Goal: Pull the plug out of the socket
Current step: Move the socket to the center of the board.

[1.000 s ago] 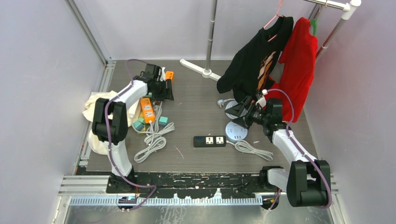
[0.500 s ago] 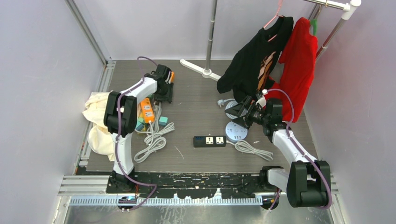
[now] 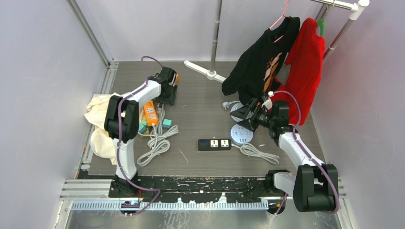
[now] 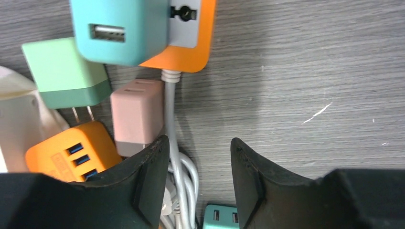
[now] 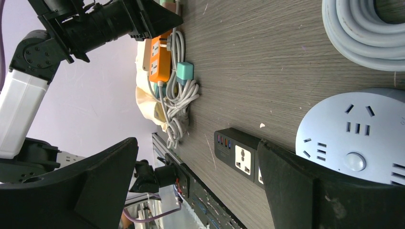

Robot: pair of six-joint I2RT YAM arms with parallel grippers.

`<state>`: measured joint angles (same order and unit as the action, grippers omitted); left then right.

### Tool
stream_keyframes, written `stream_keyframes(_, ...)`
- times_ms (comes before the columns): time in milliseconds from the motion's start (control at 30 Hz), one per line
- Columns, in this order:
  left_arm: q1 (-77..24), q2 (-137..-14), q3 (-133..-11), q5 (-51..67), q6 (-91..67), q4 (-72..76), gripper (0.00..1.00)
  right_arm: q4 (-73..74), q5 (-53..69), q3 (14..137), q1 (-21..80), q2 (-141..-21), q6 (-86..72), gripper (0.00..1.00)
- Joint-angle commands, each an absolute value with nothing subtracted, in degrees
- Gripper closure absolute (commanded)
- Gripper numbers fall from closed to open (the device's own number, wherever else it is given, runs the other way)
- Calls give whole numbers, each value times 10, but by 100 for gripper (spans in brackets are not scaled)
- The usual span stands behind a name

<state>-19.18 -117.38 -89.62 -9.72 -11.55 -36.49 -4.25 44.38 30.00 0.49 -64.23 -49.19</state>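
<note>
A teal plug (image 4: 122,28) sits in the orange socket strip (image 4: 191,45) at the top of the left wrist view. The strip's white cable (image 4: 174,157) runs down past my left finger (image 4: 143,176). My left gripper (image 4: 198,157) is open, short of the plug, holding nothing. In the top view this gripper (image 3: 168,97) hovers just right of the orange socket strip (image 3: 150,113) at the far left. My right gripper (image 3: 248,117) is wide open above the round white socket (image 5: 353,138), holding nothing.
Loose chargers lie around the strip: green (image 4: 64,76), pink (image 4: 136,117), an orange USB cube (image 4: 71,152) and a small teal one (image 4: 219,217). A black power strip (image 3: 214,144) lies mid-table. A grey coiled cord (image 5: 363,33), cream cloth (image 3: 98,107) and hanging shirts (image 3: 267,62) are nearby.
My left arm has swung its elbow rightward and brought the gripper in closer over the orange strip, with the jaws a little narrower. The right arm has not moved.
</note>
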Motion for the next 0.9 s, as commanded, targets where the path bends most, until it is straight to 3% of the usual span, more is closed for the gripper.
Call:
stream_keyframes(0, -188, -1124, -884, -126, -104, -341, 51, -52, 438, 303, 0, -629, -478, 0)
stream_keyframes(133, -188, -1120, -880, -127, -102, -338, 67, -52, 439, 303, 0, -629, -478, 0)
stream_keyframes(700, -188, -1200, -927, -128, -94, -407, 69, -51, 439, 303, 0, -624, -478, 0)
stream_keyframes(767, -187, -1206, -928, -123, -97, -408, 74, -51, 439, 303, 0, -625, -478, 0)
stream_keyframes(867, -188, -1203, -933, -108, -98, -416, 94, -51, 438, 303, 0, -625, -478, 0)
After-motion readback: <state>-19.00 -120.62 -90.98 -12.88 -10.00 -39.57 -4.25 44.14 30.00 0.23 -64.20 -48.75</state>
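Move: The cord of the far orange socket lies about 2 cm left of the left hand, 1 cm back and 3 cm below. The socket's middle is some 9 cm ahead and level sideways, with a teal plug in it 7 cm ahead and 2 cm left; the pink plug sits 2 cm ahead and 4 cm left, and a loose teal plug 6 cm straight back. From the right hand, the cord is roughly 12 cm ahead, 29 cm left and 14 cm below. The left hand first lifts about 1 cm while sidling left over the orange socket's cord, its fingers narrowing from half open to about a third. Some 1.5 cm farther left than it began, it sinks about 3 cm from that high point, between the pink plug and the bare table, and closes its fingertips around the cord a few centimetres behind the socket's near end, beginning a pinch on it. ##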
